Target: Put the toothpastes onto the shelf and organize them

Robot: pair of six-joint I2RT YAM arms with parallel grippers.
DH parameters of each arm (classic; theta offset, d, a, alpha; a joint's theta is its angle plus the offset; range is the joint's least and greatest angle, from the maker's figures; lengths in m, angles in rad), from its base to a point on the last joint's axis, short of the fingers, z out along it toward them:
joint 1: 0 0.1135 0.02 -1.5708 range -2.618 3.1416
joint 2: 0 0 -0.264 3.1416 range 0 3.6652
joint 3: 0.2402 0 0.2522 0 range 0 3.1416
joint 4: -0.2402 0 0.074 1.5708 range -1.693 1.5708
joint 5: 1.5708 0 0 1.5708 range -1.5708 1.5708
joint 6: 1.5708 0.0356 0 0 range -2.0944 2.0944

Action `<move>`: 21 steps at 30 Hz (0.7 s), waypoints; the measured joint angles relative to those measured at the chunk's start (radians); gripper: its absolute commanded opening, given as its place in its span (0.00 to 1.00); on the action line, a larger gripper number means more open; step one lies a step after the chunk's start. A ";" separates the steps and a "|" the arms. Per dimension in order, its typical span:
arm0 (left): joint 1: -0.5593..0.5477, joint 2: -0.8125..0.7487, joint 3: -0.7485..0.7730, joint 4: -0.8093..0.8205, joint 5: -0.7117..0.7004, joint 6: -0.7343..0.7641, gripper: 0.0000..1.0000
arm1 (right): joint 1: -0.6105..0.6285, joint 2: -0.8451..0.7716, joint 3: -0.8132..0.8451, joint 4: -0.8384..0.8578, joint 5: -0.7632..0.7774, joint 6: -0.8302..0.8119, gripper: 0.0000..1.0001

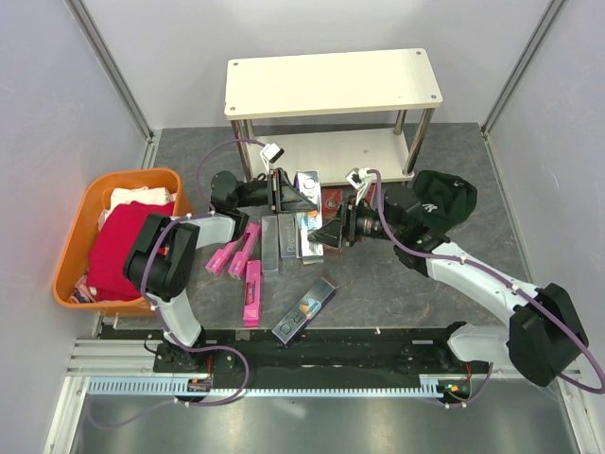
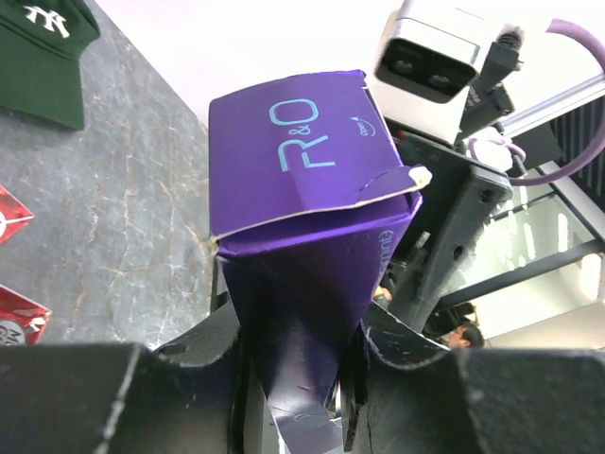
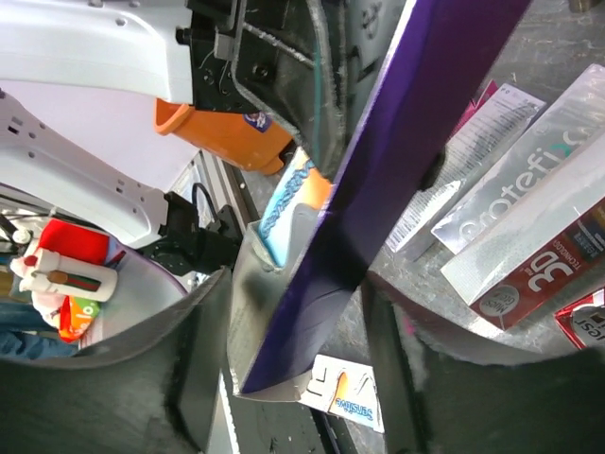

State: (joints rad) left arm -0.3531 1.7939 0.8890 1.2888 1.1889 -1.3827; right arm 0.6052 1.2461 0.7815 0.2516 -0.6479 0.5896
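A purple toothpaste box (image 2: 302, 189) marked "R&O" hangs tilted above the table, and my left gripper (image 2: 293, 378) (image 1: 291, 196) is shut on one end of it. The other end of that box (image 3: 378, 208) lies between the fingers of my right gripper (image 3: 298, 350) (image 1: 333, 230), which stand open on either side of it with a thin gap at the left finger. More toothpastes lie on the table: pink boxes (image 1: 251, 293), a silver one (image 1: 270, 241), a navy one (image 1: 304, 309) and a red "3D" box (image 3: 558, 270). The white two-tier shelf (image 1: 331, 85) stands behind.
An orange basket (image 1: 76, 236) holding a red cloth (image 1: 118, 246) sits at the left. A dark green cap (image 1: 444, 200) lies at the right, beside the shelf's leg. White walls close in the table on three sides.
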 measured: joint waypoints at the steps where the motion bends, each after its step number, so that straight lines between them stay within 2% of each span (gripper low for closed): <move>1: 0.000 0.000 0.000 0.002 0.001 -0.008 0.12 | -0.004 0.000 -0.006 0.013 -0.010 0.010 0.54; 3: 0.000 -0.001 0.002 0.006 0.004 -0.021 0.16 | -0.011 0.006 -0.018 0.043 -0.023 0.033 0.49; 6: 0.002 -0.001 0.002 0.009 0.017 -0.026 0.27 | -0.017 0.029 -0.034 0.096 -0.043 0.079 0.33; 9: 0.007 -0.001 0.002 0.011 0.023 -0.026 0.46 | -0.019 0.047 -0.040 0.129 -0.057 0.112 0.27; 10: 0.010 -0.001 0.002 0.011 0.023 -0.026 0.58 | -0.020 0.050 -0.039 0.136 -0.058 0.118 0.27; 12: 0.010 -0.002 0.002 0.017 0.018 -0.026 0.68 | -0.020 0.053 -0.040 0.143 -0.058 0.122 0.25; 13: 0.010 -0.002 0.002 0.018 0.015 -0.026 0.81 | -0.020 0.053 -0.040 0.142 -0.057 0.121 0.24; 16: 0.012 -0.002 0.002 0.024 0.010 -0.023 0.98 | -0.019 0.055 -0.039 0.127 -0.050 0.114 0.23; 21: 0.050 -0.016 -0.021 0.022 -0.005 0.026 1.00 | -0.033 0.067 -0.034 0.078 -0.004 0.087 0.22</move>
State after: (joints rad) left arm -0.3031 1.7782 0.8680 1.3109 1.1835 -1.3567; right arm 0.5724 1.3132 0.7475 0.3294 -0.6518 0.6762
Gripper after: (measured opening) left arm 0.994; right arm 0.414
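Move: The left hand holds the raised toothpaste box, its middle about 4 cm back from that hand and roughly level in height. From the right hand, open around the box's near part, that middle is about 3 cm ahead and 1 cm left. From the right hand, the shelf's lower board is some 20 cm ahead, 3 cm right and 14 cm down; the nearer red box is about 4 cm ahead, 4 cm right and 17 cm down. Right fingers pinch the toothpaste box's near part; left fingers open wide as the right hand sinks about 2 cm. ##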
